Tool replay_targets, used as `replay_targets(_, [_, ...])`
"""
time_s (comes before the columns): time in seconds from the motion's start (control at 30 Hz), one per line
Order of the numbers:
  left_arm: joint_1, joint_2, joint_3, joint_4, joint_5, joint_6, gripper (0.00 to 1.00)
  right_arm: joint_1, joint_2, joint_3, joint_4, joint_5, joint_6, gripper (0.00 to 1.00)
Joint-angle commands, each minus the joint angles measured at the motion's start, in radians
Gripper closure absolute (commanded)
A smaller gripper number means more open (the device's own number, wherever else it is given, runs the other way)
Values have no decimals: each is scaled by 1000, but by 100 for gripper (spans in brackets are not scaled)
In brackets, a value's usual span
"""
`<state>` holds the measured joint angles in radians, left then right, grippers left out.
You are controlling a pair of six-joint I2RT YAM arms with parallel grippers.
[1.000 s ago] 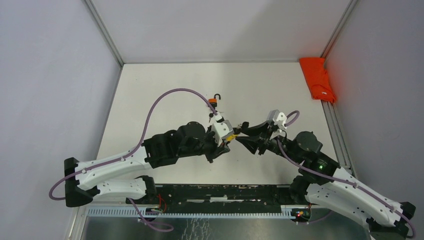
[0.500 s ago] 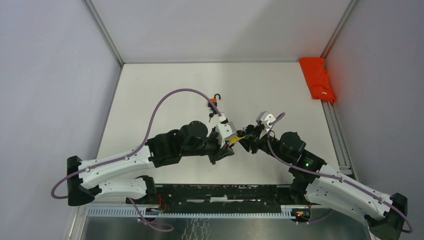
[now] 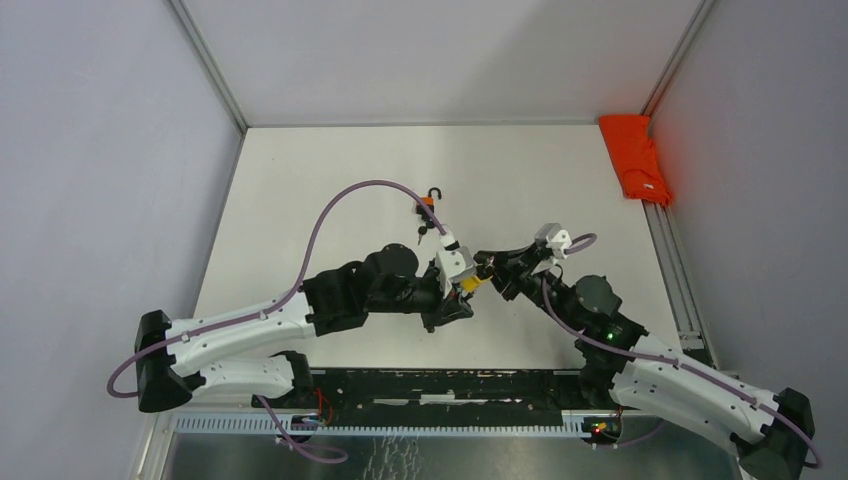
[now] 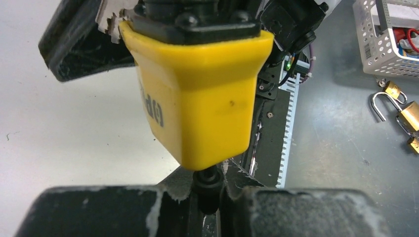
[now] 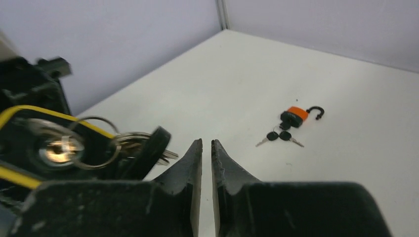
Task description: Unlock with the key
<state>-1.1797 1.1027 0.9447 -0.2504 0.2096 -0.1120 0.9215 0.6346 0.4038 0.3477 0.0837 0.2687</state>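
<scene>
My left gripper (image 3: 458, 288) holds a yellow padlock (image 3: 469, 283) above the table's middle. In the left wrist view the yellow padlock (image 4: 197, 98) fills the centre, and my left gripper (image 4: 210, 190) is shut on its black shackle (image 4: 207, 181). In the right wrist view its keyhole (image 5: 55, 148) faces the camera. A key ring (image 5: 99, 148) and a black-headed key (image 5: 148, 152) hang from it. My right gripper (image 5: 206, 143) sits just right of the keys. Its jaws are nearly together with only a thin slit, and nothing is between them. My right gripper (image 3: 484, 266) meets the lock from the right.
An orange padlock (image 3: 428, 203) with its shackle open lies on the table behind the left arm, with small black-headed keys (image 5: 279, 136) beside it. A red cloth (image 3: 635, 160) lies at the far right edge. Brass padlocks (image 4: 407, 116) and a white basket (image 4: 390, 44) are beyond the table's near rail.
The right gripper's jaws have closed from partly open to almost together, and it has moved slightly, still beside the lock. The left arm has shifted slightly, still holding the yellow padlock.
</scene>
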Motion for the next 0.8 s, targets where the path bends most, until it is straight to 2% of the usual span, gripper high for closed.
replay_targets(0.0, [19, -16, -12, 125, 37, -36, 96, 0, -46, -26, 142, -70, 43, 83])
replay_targets(0.33, [125, 10, -47, 188, 91, -54, 96, -1, -92, -70, 214, -212, 138, 81])
replay_targets(0.77, [158, 170, -46, 247, 177, -65, 96, 0, -40, -63, 180, -192, 122, 82])
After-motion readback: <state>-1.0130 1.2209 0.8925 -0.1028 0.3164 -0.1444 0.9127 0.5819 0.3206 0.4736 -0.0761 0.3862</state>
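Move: The left fingers already pinch the shackle of the upturned yellow padlock; its body lies about 4 cm above them, 1 cm ahead and 2 cm to their right. From the right hand, the body is some 6 cm back, neither left nor right, and 2 cm up. The key ring on the keyhole face is about 4 cm behind the right hand and level sideways; the orange padlock lies some 22 cm ahead and 10 cm left. Keeping its pinch on the shackle, the left hand carries the yellow padlock about 5 cm forward past the right fingertips, sinking some 3 cm mostly towards the end. The right hand, nearly shut and empty, draws back about 3.5 cm and up 2 cm, then dips again, turning roughly 10 degrees counter-clockwise with its left side rising; its tips finish close to the padlock and keys, contact unclear. ##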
